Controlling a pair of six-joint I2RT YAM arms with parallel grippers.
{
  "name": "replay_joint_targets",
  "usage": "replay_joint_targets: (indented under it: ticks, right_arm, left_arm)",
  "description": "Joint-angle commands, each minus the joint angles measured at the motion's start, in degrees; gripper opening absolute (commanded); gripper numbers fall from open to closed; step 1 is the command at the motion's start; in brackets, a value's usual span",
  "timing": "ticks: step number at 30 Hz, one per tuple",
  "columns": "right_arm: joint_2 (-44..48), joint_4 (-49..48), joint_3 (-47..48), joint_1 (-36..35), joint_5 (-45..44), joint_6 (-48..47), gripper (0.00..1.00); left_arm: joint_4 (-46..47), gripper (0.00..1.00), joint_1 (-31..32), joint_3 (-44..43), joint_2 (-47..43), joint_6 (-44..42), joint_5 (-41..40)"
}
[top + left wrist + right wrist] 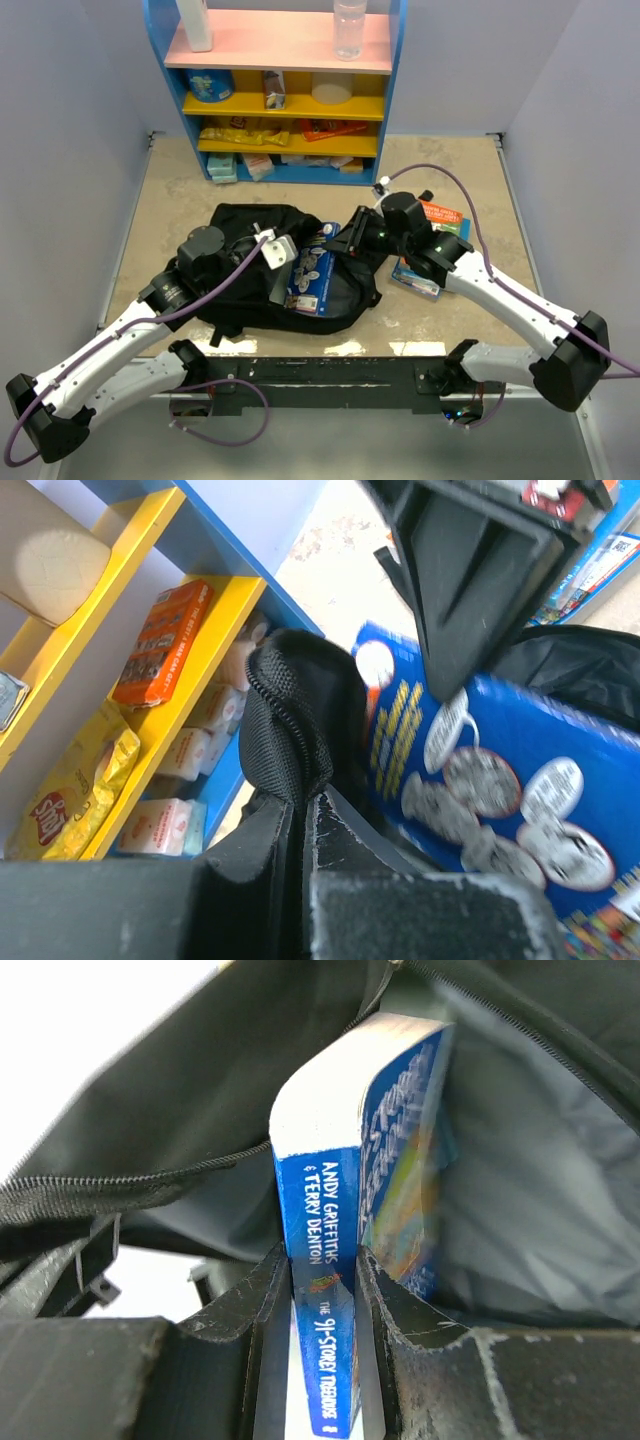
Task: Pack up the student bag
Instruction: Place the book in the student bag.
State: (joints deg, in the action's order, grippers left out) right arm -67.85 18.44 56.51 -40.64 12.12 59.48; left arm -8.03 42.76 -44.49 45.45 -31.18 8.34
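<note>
The black student bag point(240, 250) lies open in the middle of the table. My left gripper point(272, 250) is shut on the zipped edge of its opening point(290, 720) and holds that edge up; in the left wrist view the gripper point(303, 805) pinches the fabric. My right gripper point(348, 238) is shut on a blue paperback book point(310, 275), gripping it by the spine point(322, 1260). The book point(400, 1130) stands partly inside the bag's opening, with the grey lining point(540, 1180) around it. It also shows in the left wrist view point(500, 780).
A small stack of books point(432, 255) lies on the table right of the bag, under my right arm. A blue shelf unit point(290, 100) with yellow shelves, snacks and a bottle point(349, 28) stands at the back. Walls close both sides.
</note>
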Motion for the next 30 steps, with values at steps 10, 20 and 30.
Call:
replay_joint_targets:
  ticks: [10,20,30]
  right_arm:
    - [-4.3,-30.17,0.1,-6.03,25.47,0.54,0.0]
    - [-3.69,-2.25,-0.94,-5.85,8.36,-12.55,0.0]
    - [-10.89,-5.69,-4.57,-9.98,15.39,-18.52,0.0]
  left_arm:
    - [8.21,0.0,-0.14,-3.85,-0.89,-1.78,1.94]
    - [7.15,0.0,-0.14,-4.29,-0.8,-2.48,2.12]
    - [7.15,0.0,-0.22,-4.64,-0.45,-1.26,3.08]
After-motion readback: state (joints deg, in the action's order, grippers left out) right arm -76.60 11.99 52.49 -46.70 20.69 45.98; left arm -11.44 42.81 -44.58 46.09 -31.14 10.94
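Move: The right hand holds the book by its spine, the book's middle about 7 cm back, 4 cm to the left and 5 cm below. The open inside of the student bag is roughly 11 cm back, 4 cm to the left and 13 cm below this hand. The bag rim bunched in the left fingers is level with it, about 9 cm to the left and 5 cm higher. From the left hand, the bag's inside is some 11 cm back, 5 cm to the right and 18 cm below. Back and left first, rising slightly, the right hand swings the still-pinched book some 7 cm across the bag's opening, turning about 20 degrees counter-clockwise. Then it reverses its slight climb and pushes down about 8 cm, easing a little right, to work the book deeper into the bag. The left hand keeps the rim pinched and sinks by a couple of centimetres. ##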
